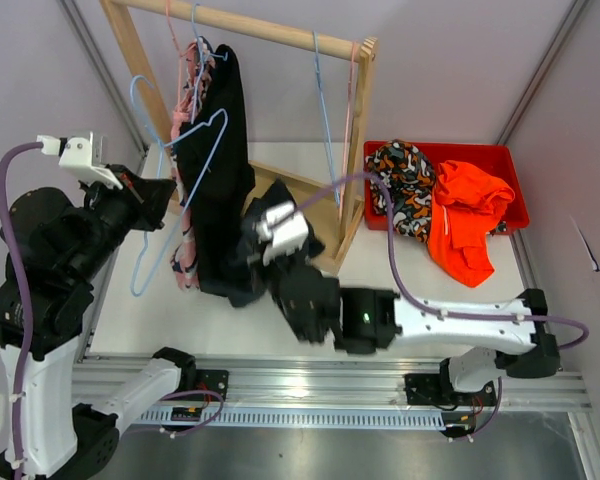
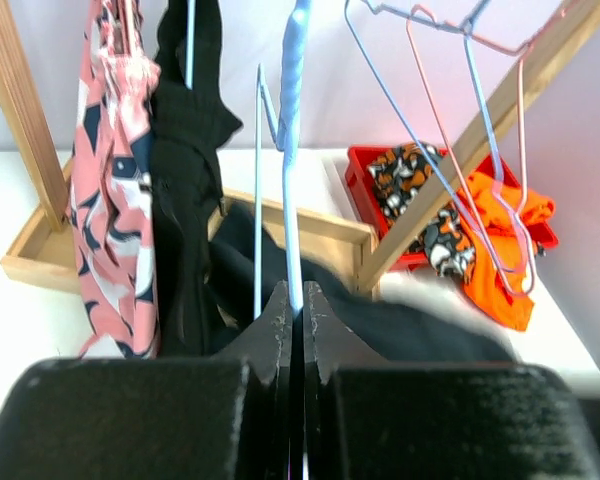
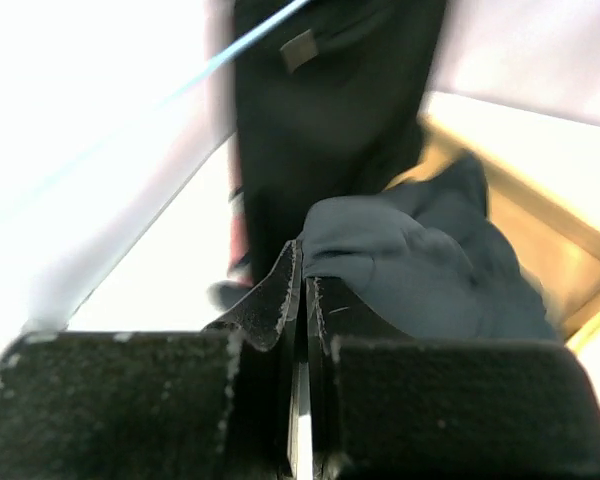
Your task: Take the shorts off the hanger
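The dark shorts (image 1: 220, 160) are off the light blue hanger (image 1: 195, 165) that is tilted down to the left. My left gripper (image 1: 165, 197) is shut on that hanger's wire; in the left wrist view the blue wire (image 2: 292, 200) runs straight up out of the closed tips (image 2: 302, 290). My right gripper (image 1: 247, 238) holds the shorts. In the right wrist view its tips (image 3: 305, 262) are closed, with a bunched fold of the dark shorts (image 3: 410, 270) coming out at them.
A pink patterned garment (image 1: 184, 135) hangs just left of a black one. Bare blue and pink hangers (image 1: 325, 110) hang at the rack's right end by the slanted wooden post (image 1: 358, 150). A red bin (image 1: 510, 165) at the back right holds an orange garment (image 1: 470, 225) and a patterned one (image 1: 405, 185).
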`<action>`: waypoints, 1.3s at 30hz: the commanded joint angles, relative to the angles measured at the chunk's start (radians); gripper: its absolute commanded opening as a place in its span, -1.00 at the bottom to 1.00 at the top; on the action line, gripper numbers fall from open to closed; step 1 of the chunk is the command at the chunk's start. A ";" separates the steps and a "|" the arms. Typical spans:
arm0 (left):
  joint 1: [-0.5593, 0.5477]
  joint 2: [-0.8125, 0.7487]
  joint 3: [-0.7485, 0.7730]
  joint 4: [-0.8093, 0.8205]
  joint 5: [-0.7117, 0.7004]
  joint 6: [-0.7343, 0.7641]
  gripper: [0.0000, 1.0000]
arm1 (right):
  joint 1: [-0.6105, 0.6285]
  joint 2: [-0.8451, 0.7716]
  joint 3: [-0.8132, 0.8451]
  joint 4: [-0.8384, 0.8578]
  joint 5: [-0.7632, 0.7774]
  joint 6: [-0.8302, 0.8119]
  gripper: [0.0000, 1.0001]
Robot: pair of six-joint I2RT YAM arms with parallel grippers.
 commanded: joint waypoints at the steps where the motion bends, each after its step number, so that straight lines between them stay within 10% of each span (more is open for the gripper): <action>1: -0.002 0.020 -0.023 0.099 -0.025 -0.005 -1.00 | 0.148 -0.129 -0.046 0.131 0.200 -0.092 -1.00; 9: -0.002 -0.043 -0.177 0.171 -0.009 -0.032 -1.00 | 0.218 -0.382 -0.064 0.285 0.385 -0.454 -1.00; 22: -0.002 -0.056 -0.258 0.210 0.014 0.035 -1.00 | -0.412 -0.457 0.184 0.156 0.044 -0.673 -1.00; 33: -0.002 0.011 -0.289 0.308 0.028 0.044 -1.00 | -1.220 -0.032 0.719 -0.162 -0.623 -0.262 -1.00; 39: -0.002 0.031 -0.317 0.340 0.038 0.044 -1.00 | -1.538 0.035 0.449 0.014 -0.843 0.005 -1.00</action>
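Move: The dark grey shorts are already off their hanger in the right fingers, and the red bin they are bound for lies about 31 cm ahead of the right hand, 42 cm to its right and 36 below. In the bin, the camo shorts lie about 11 cm left of its middle and the orange shorts some 3 cm right and 7 nearer. The rack's beam is roughly 25 cm ahead of the left hand, 8 right and 10 above; the black shorts hang about 20 ahead, 2 right, 12 below. The dark grey shorts, still pinched in the right fingers, are drawn back about 8 cm, then swept some 40 cm right and nearly 30 up towards the bin, and lastly carried forward while starting to sink. The wrist swings clockwise and tips up. The left hand keeps the empty blue hanger pinched, moving about 6 cm forward and 6 down towards the rack's clothes. ##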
